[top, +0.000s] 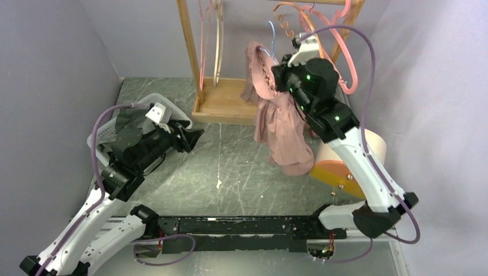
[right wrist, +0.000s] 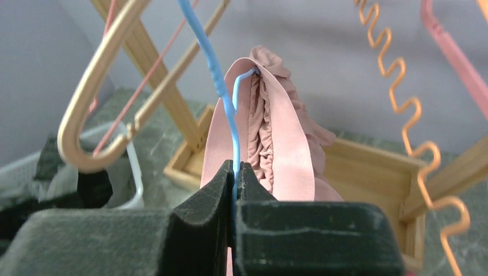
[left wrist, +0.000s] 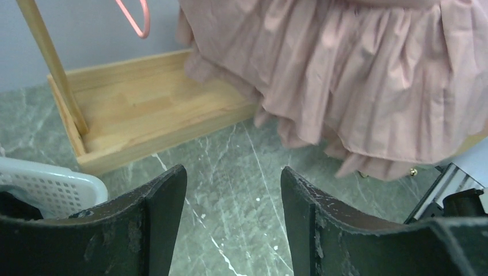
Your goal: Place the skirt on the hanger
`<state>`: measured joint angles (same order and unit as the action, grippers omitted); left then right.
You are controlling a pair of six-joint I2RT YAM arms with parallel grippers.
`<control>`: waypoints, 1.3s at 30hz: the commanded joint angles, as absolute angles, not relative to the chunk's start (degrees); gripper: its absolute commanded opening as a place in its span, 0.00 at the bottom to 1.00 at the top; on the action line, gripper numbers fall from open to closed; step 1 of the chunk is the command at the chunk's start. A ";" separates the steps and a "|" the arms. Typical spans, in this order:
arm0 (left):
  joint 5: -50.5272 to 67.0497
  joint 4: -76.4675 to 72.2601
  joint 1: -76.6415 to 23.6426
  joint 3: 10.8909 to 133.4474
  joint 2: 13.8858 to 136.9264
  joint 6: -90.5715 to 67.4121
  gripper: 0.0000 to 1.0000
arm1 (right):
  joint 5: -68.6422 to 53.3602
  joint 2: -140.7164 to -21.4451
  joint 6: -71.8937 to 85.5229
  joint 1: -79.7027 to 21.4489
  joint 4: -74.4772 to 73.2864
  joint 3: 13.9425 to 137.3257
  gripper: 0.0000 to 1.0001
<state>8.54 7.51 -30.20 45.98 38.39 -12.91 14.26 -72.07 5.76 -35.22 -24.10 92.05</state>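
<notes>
A pink ruffled skirt (top: pixel 282 123) hangs from a thin blue hanger (top: pixel 271 35) held in the air in front of the wooden rack (top: pixel 224 100). My right gripper (top: pixel 280 73) is shut on the blue hanger wire (right wrist: pixel 221 92); the skirt's waistband (right wrist: pixel 288 132) is looped over the hanger just beyond the fingertips. My left gripper (top: pixel 195 135) is open and empty, well above the table, left of the skirt. In the left wrist view the skirt hem (left wrist: pixel 374 86) hangs ahead and to the right of the gripper (left wrist: pixel 233 184).
The wooden rack holds a tan hanger (right wrist: pixel 86 121), pink hangers (top: pixel 345 63) and an orange spiral hanger (right wrist: pixel 403 103). A white basket (top: pixel 115 129) with dark cloth stands at the left. A cream and orange round container (top: pixel 345 167) lies at the right.
</notes>
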 commanded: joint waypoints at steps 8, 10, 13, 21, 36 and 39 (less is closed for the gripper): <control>9.13 13.73 -29.94 50.43 41.78 -15.87 0.77 | 16.91 -90.51 6.25 -32.26 -11.09 113.43 0.00; 8.77 13.84 -29.97 50.12 41.53 -16.23 0.82 | 15.28 -92.97 6.99 -30.63 -10.86 116.28 0.00; 8.77 14.34 -29.96 50.32 41.57 -16.45 0.89 | 12.84 -96.20 8.52 -27.81 -10.83 119.84 0.00; 7.64 14.98 -29.97 50.30 41.52 -16.53 0.92 | 9.64 -100.09 11.13 -21.24 -11.68 121.22 0.00; -5.43 17.89 -29.97 53.20 45.13 -13.67 1.00 | -1.49 -92.59 12.37 -13.60 -12.10 111.75 0.48; -11.28 21.32 -29.79 56.10 49.78 -16.74 1.00 | -5.02 -91.28 12.97 -13.20 -14.08 113.34 0.56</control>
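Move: The blue hanger carrying the skirt is in the right fingers, which pinch its near shoulder. Its spot on the rack's rod lies about 21 cm ahead of that hand, 5 cm to its right and 12 cm above. At roughly hand height, the orange hanger hangs some 14 cm ahead and 9 cm right, the beige hanger 13 cm ahead and 22 cm left. From the left hand, the spot is roughly 33 cm ahead, 32 cm right and 23 cm up. The hanger and skirt go forward about 16 cm towards the rod in the right hand's grip, rising some 5 cm. The hand then swings right and sinks about 3 cm to bring the hook onto the rod beside the orange hanger, opens its fingers about halfway to let go of the shoulder, and begins to ease up and back. The empty left hand drifts slightly forward, left and down, opening fully. ##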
